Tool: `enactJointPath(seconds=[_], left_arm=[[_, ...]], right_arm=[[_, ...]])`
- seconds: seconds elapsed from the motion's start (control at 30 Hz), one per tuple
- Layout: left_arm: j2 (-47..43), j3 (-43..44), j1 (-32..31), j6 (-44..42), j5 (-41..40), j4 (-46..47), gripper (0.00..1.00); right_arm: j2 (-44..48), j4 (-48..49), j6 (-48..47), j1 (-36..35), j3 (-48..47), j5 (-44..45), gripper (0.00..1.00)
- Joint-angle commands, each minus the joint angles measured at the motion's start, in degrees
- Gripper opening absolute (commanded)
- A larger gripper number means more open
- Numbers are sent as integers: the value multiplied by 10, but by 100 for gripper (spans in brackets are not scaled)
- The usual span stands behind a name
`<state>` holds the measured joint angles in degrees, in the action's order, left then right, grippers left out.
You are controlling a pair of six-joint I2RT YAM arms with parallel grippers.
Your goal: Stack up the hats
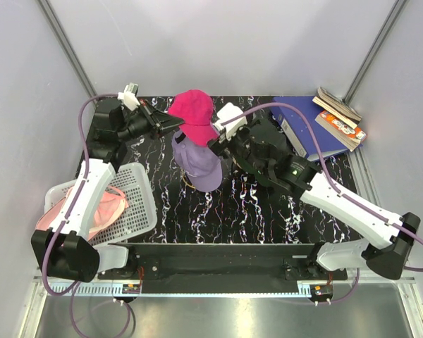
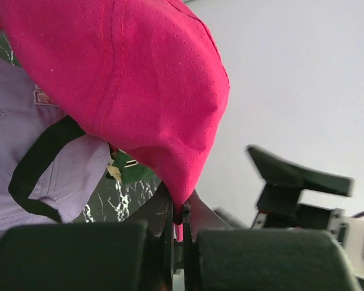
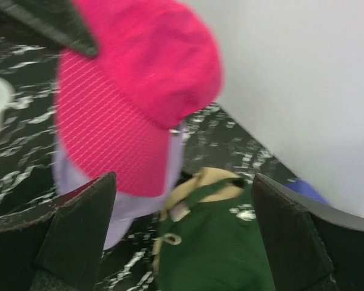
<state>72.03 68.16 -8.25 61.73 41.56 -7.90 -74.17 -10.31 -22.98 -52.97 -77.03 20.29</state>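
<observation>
My left gripper point(image 2: 182, 221) is shut on the rim of a magenta hat point(image 2: 139, 79) and holds it up off the table. In the top view this gripper point(image 1: 175, 124) sits at the left edge of the magenta hat point(image 1: 194, 113), just behind a lavender hat point(image 1: 197, 163) lying on the black marbled table. My right gripper point(image 3: 183, 206) stands open, nothing between its fingers, above a dark green hat point(image 3: 212, 248) that lies on a tan hat point(image 3: 197, 182). In the top view the right gripper point(image 1: 218, 143) is to the right of both hats. A light pink hat point(image 1: 102, 211) lies in the basket.
A white mesh basket point(image 1: 137, 204) stands at the near left under the left arm. A blue binder point(image 1: 303, 127) and a pile of books point(image 1: 338, 116) lie at the back right. Grey walls close in the back and sides.
</observation>
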Motion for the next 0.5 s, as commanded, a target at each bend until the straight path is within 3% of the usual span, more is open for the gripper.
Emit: enactJointPath(seconds=[0.0, 0.17, 0.23, 0.47], left_arm=[[-15, -1, 14, 64, 43, 64, 0], [-14, -16, 15, 128, 55, 110, 0], [-14, -14, 15, 137, 64, 123, 0], [-18, -20, 16, 146, 86, 118, 0]], right_arm=[[69, 58, 61, 5, 65, -140, 100], [103, 95, 36, 5, 147, -175, 100], [99, 98, 19, 5, 160, -162, 100], [35, 243, -71, 4, 188, -103, 100]])
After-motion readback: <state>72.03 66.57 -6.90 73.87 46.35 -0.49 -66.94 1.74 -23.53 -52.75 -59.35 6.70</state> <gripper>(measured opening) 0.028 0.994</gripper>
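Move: The left hand pinches the pink hat's left edge; the purple hat it is bound for sits about 5 cm right, 10 cm back and some 12 cm below. From the empty, open right hand the pink hat's middle is about 7 cm left, 6 cm ahead and slightly higher. The purple hat lies 6 cm left, 5 cm back, the green hat 10 cm right, 4 cm back, both roughly 13 cm lower. The open right hand sinks about 5 cm and backs off from the pink hat, which the left hand raises slightly. ##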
